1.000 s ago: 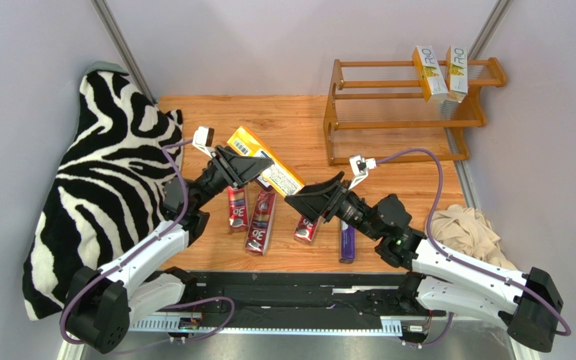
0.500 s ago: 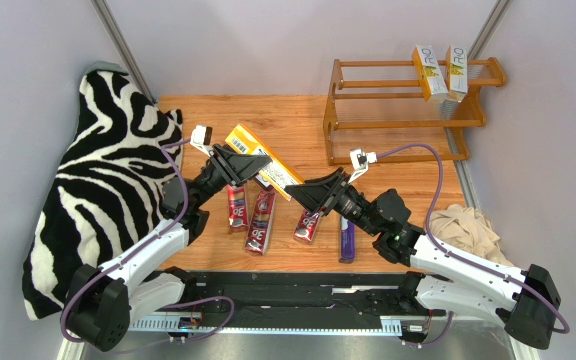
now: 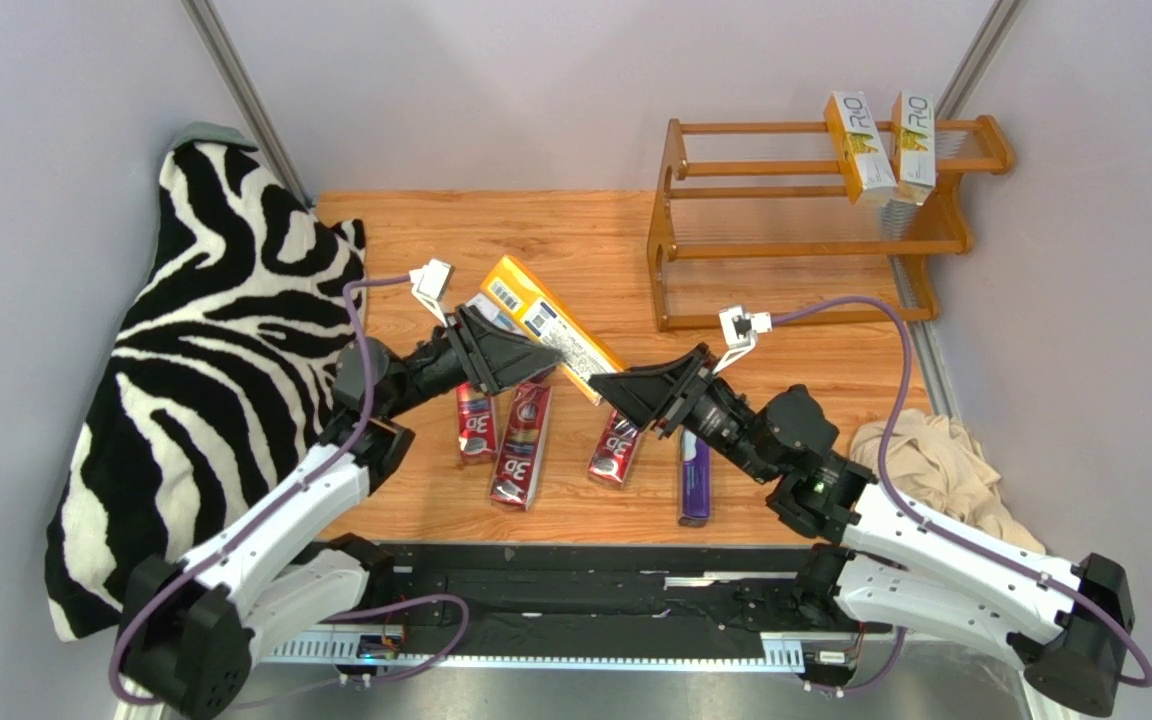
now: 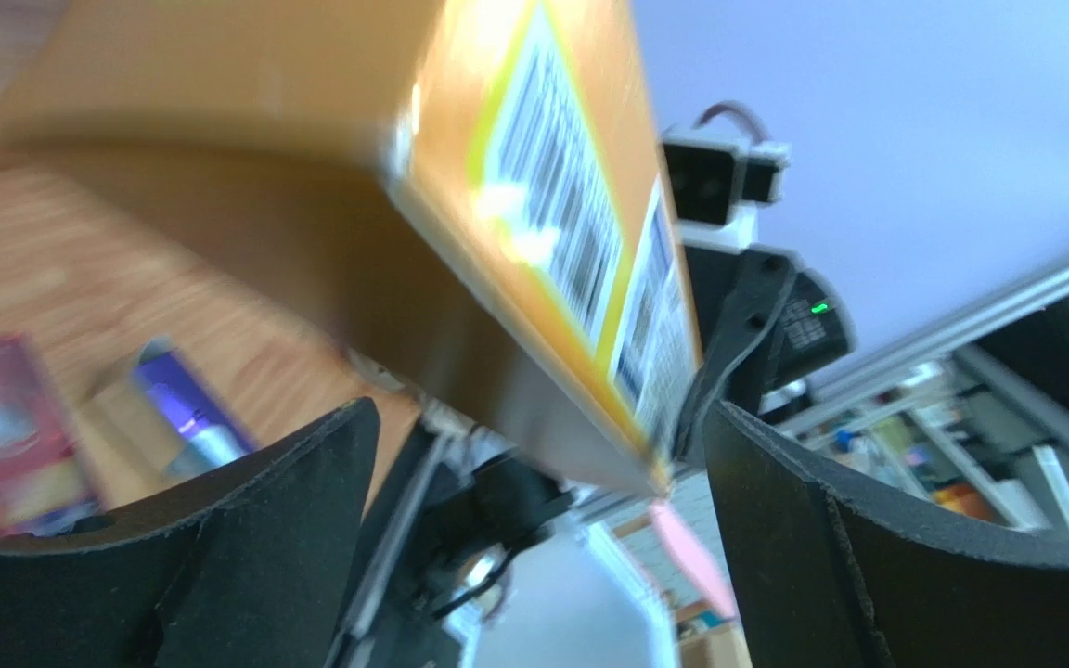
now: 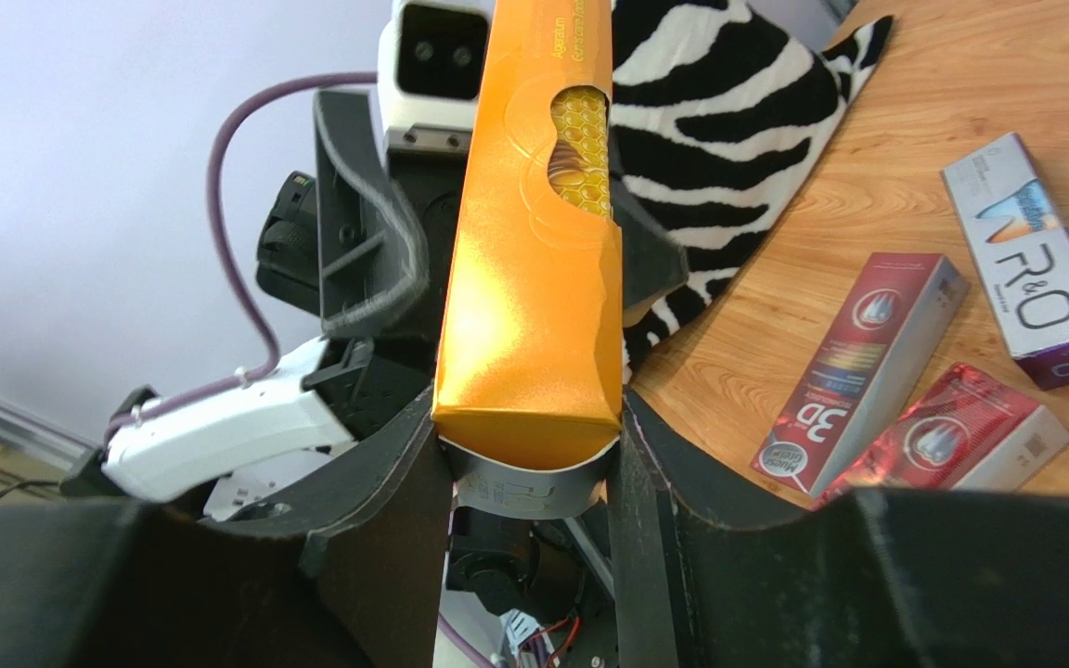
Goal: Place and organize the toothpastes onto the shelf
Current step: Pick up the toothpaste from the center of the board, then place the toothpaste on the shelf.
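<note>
An orange-yellow toothpaste carton (image 3: 552, 327) hangs above the table's middle, between the two arms. My right gripper (image 3: 608, 393) is shut on its near end, and the carton (image 5: 533, 251) sits pinched between the black fingers (image 5: 401, 515). My left gripper (image 4: 540, 446) stands open, its jaws wide apart beside the same carton (image 4: 359, 181) without touching it. Three red toothpastes (image 3: 522, 440) and a purple one (image 3: 695, 477) lie flat on the wood. The shelf (image 3: 687, 225) stands at the back right with two white cartons (image 3: 859, 146) lying across its top tier.
A zebra-print cloth (image 3: 192, 375) covers the left side and overhangs the table. A beige cloth (image 3: 928, 458) lies bunched at the right edge. Grey walls close in on the table (image 3: 597, 240) from both sides and behind.
My right gripper closed on the carton's end, then my left gripper opened and let go. The carton has shifted slightly right.
</note>
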Available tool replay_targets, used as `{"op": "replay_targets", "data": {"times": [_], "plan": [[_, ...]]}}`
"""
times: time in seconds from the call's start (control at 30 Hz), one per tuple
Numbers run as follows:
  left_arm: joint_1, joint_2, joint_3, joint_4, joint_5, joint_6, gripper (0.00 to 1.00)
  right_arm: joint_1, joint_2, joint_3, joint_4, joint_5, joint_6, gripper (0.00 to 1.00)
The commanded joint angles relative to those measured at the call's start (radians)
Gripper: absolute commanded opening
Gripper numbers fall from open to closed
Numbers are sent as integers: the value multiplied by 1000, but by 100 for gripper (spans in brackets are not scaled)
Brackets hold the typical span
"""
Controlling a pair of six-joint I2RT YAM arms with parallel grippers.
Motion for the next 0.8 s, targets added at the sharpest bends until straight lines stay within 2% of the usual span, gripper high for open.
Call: {"op": "replay_targets", "data": {"times": [0.0, 0.07, 0.27, 0.4, 0.57, 0.63, 0.77], "plan": [[-4, -186, 72, -510, -3, 358, 96, 3, -78, 6, -19, 100, -6, 29], [-4, -274, 96, -711, -88, 482, 97, 3, -110, 3, -63, 132, -4, 28], [-4, -451, 118, -1004, -284, 624, 97, 1, -179, 15, -171, 212, -4, 28], [-4, -508, 112, -1071, -373, 636, 97, 1, -206, 39, -241, 250, -7, 28], [-4, -464, 115, -1069, -340, 636, 97, -3, -193, 125, -326, 291, -40, 28], [-4, -435, 110, -1068, -327, 639, 97, -14, -158, 206, -404, 290, -59, 30], [-4, -425, 86, -1045, -315, 633, 96, -94, -74, 345, -511, 217, -61, 30]]}}
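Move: The right hand grips the near right end of the yellow toothpaste; the free stretch of the shelf top lies about 28 cm ahead, 21 cm right and slightly lower, the two shelved boxes another 9 cm right. The left hand, already open, has the yellow toothpaste's middle about 3 cm ahead and slightly above; the middle red box is 6 cm left, 3 cm back and some 25 cm below, the R&O box 15 cm ahead, 8 cm left. Keeping its pinch on the end of the yellow toothpaste, the right hand carries it about 6 cm to the right, then also a little forward towards the shelf, swinging clockwise some 15 degrees. The already open left hand backs away from the toothpaste to the left and slightly back, then sinks, ending about 8 cm lower above the red boxes, its fingers tipping down some 30 degrees and turning counter-clockwise. ##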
